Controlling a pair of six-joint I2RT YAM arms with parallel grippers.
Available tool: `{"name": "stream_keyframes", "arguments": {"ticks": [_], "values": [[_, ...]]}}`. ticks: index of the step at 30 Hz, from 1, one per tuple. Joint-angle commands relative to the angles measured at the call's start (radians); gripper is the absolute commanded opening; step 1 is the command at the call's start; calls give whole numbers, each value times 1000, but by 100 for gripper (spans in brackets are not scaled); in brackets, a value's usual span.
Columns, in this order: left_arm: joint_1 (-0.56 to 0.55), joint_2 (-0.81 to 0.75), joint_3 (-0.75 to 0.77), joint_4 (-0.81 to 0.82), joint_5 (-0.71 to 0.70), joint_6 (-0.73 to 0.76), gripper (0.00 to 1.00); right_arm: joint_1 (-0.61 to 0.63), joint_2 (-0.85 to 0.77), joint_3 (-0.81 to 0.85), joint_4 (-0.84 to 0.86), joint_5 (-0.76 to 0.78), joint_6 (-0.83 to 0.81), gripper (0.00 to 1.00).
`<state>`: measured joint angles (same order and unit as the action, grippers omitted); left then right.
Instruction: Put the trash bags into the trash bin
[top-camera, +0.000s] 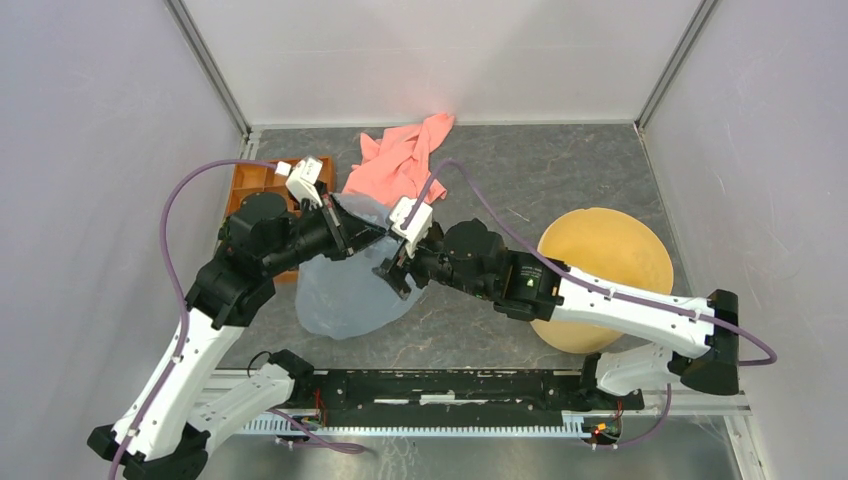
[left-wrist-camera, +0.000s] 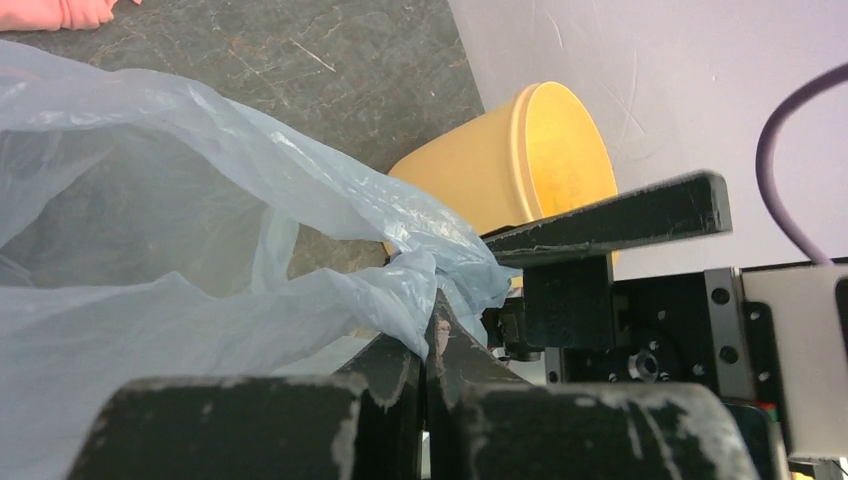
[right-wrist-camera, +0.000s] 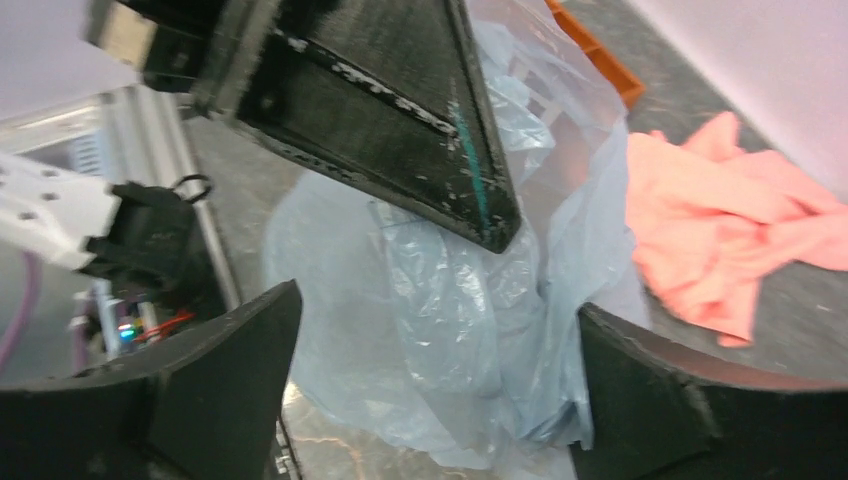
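The trash bag is a pale bluish translucent film, spread and hanging over the table's middle left. My left gripper is shut on its upper edge; the left wrist view shows the film pinched between the closed jaws. My right gripper is open at the bag's right side. In the right wrist view the crinkled film hangs between its spread fingers, which do not grip it. The cream-yellow trash bin is at the right, partly behind the right arm, and also shows in the left wrist view.
A salmon-pink cloth lies at the back centre, just behind the bag; it also shows in the right wrist view. An orange compartmented tray sits at the back left under the left arm. Walls close in on three sides.
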<state>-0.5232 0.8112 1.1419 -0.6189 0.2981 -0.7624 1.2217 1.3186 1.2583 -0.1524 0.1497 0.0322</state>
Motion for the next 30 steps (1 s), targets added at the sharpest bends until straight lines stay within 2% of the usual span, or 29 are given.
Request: {"name": "stream_keyframes", "arguments": {"ticks": [1, 2, 3, 5, 7, 9, 11, 13, 16, 18, 20, 25, 28, 30], "values": [[0, 26, 68, 0, 45, 44, 9, 1, -4, 5, 100, 257, -78, 61], [1, 27, 78, -3, 43, 45, 13, 1, -8, -11, 123, 271, -80, 44], [2, 24, 87, -7, 38, 46, 21, 0, -18, -28, 139, 289, -74, 31], [1, 14, 111, -29, 6, 49, 43, -9, -44, -69, 145, 324, -47, 14], [1, -2, 134, -56, -39, 54, 67, -78, -72, -107, 175, 212, 23, 1], [1, -16, 157, -82, -85, 63, 86, -186, -89, -141, 179, 11, 123, 1], [2, -24, 194, -112, -139, 75, 97, -272, -107, -158, 185, -141, 184, 1], [1, -29, 247, -146, -184, 92, 100, -337, -131, -153, 179, -263, 219, 1], [1, -28, 348, -165, -222, 127, 100, -414, -187, -98, 121, -289, 234, 1], [1, -24, 395, -166, -234, 137, 100, -440, -230, -7, 3, -171, 186, 1], [1, -23, 414, -162, -246, 133, 100, -441, -286, 75, -75, 38, 121, 1], [2, 2, 364, -121, -219, 83, 100, -442, -462, 185, -125, 390, -7, 1], [2, 35, 286, -28, -111, 26, 100, -442, -567, 201, -109, 484, -50, 1], [2, 57, 188, 111, -10, -45, 99, -442, -630, 200, -88, 510, -66, 1]]}}
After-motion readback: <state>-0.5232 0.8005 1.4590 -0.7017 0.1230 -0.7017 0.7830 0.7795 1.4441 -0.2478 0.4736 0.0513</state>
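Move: My left hand still pinches the trash bag's rim, with the bag hanging below and mostly to its left, its middle about 4 cm left, 5 cm back and 13 cm down. The open fingers of my right hand straddle bag folds lying some 3 cm ahead and 2 cm right. From the right hand, the trash bin stands roughly 39 cm right and 4 cm back, its middle about 20 cm lower; the pink cloth lies about 31 cm ahead, 2 cm right and 31 cm down. I shut my right fingers on the folds while reaching forward, as my left hand opens wide and lets the rim go. The right hand pushes on to about 10 cm forward, veering right, then sweeps fast to the right and up, easing back, some 30 cm right and 23 cm higher overall, turning about 45 degrees clockwise with a roll. My left hand lifts away, up about 13 cm and to the left, then dips slightly. ##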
